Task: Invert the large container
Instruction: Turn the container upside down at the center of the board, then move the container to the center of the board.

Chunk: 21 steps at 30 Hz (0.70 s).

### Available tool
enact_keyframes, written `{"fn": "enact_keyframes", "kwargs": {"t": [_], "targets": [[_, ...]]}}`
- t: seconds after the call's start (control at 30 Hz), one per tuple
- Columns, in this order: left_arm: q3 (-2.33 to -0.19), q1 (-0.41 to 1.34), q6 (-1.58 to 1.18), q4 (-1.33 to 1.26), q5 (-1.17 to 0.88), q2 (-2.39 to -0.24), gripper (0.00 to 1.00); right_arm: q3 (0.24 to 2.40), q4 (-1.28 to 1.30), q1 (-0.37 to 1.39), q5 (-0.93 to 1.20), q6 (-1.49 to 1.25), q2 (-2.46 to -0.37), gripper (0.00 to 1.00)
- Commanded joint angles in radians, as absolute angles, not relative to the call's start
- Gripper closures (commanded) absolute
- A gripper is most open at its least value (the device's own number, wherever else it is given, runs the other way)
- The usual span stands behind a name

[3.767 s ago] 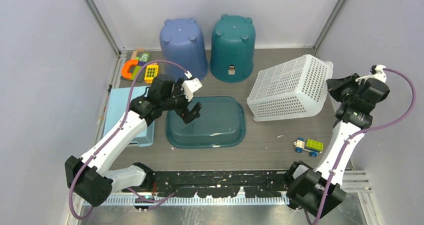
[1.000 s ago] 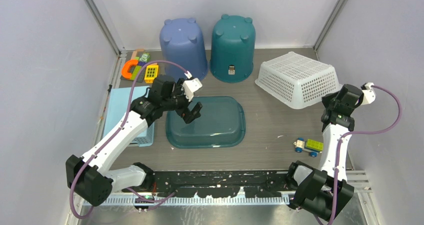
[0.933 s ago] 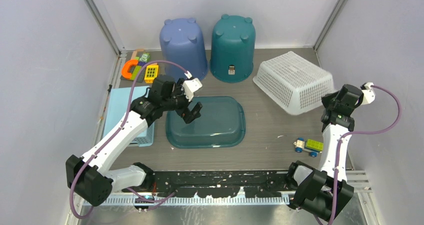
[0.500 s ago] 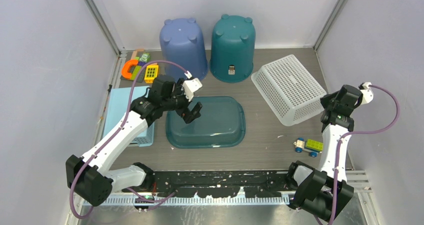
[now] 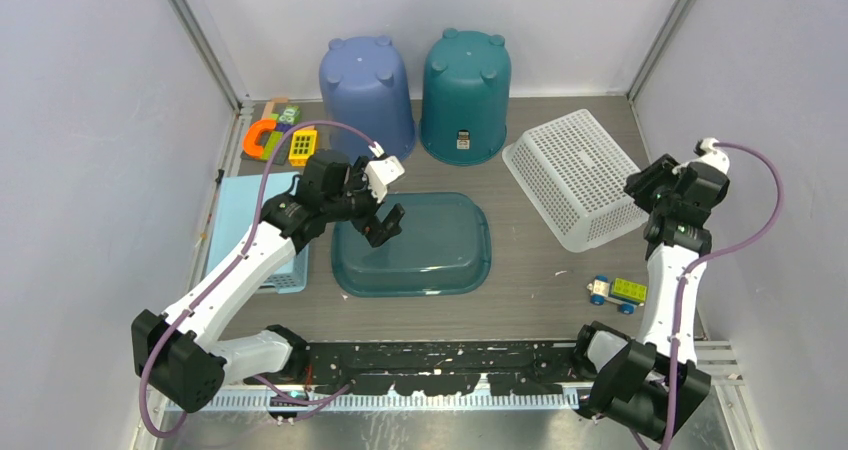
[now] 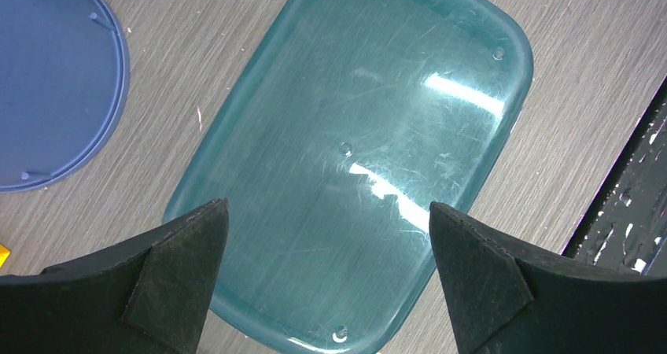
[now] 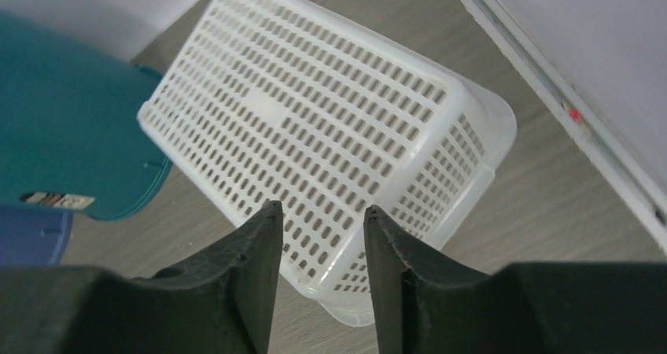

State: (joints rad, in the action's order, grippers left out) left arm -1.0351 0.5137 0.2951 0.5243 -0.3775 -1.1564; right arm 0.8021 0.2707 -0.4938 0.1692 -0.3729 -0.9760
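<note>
The large container is a white slotted basket [image 5: 578, 175] lying bottom-up on the table at the right, also seen in the right wrist view [image 7: 330, 118]. My right gripper [image 5: 641, 179] hovers just off its right edge. Its jaws [image 7: 321, 207] stand apart with nothing between them; the basket shows below and beyond the gap. On the left, my other gripper [image 5: 385, 225] hangs wide open [image 6: 326, 206] over an overturned teal tub [image 6: 354, 149], not touching it.
An inverted blue bucket [image 5: 368, 90] and teal bucket [image 5: 465, 88] stand at the back. The teal tub [image 5: 415, 245] lies mid-table. A toy car [image 5: 618, 291] sits near the right arm. A light blue bin [image 5: 250, 225] and coloured toys [image 5: 275, 135] are at the left.
The white basket has tipped down from tilted to bottom-up on the table. My right gripper has opened, let go of it and moved down. The left arm stayed still.
</note>
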Motion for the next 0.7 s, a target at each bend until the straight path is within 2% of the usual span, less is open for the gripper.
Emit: {"fn": "enact_keyframes", "kwargs": {"t": [0.0, 0.07, 0.33, 0.67], "targets": [[-1.039, 0.506, 0.303, 0.492, -0.388, -1.149, 0.0, 0.937, 0.255, -0.453, 0.335, -0.122, -1.023, 0.48], [-1.038, 0.507, 0.304, 0.493, -0.389, -1.154, 0.0, 1.01, 0.294, -0.43, 0.343, -0.053, -1.078, 0.41], [-1.032, 0.506, 0.32, 0.5, -0.384, -1.157, 0.0, 1.25, 0.355, -0.403, 0.354, 0.117, -1.398, 0.26], [-1.024, 0.507, 0.334, 0.505, -0.372, -1.165, 0.0, 1.464, 0.43, -0.402, 0.315, 0.178, -1.726, 0.22]]}}
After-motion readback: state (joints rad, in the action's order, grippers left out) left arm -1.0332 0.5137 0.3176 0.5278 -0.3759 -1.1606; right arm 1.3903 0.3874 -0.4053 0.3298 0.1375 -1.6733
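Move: The white basket, the large container, lies upside down with its middle about 15 cm ahead of the right hand, 9 cm to its left and 13 cm below, its near short end closest. The toy car sits roughly 13 cm back, straight behind, and the teal bucket some 28 cm ahead and 38 cm left of the right hand. From the left hand the basket's middle is about 22 cm ahead and 50 cm to the right, 14 cm lower. Out over the right part of the upturned white basket, the already free right hand swings forward some 14 cm in an arc, first rising nearly 5 cm, then sinking about 7 cm as it edges to the right. The wrist turns counter-clockwise and tips down, close to 30 degrees in all, while the fingers open from under half to about three quarters; no touch can be made out. ##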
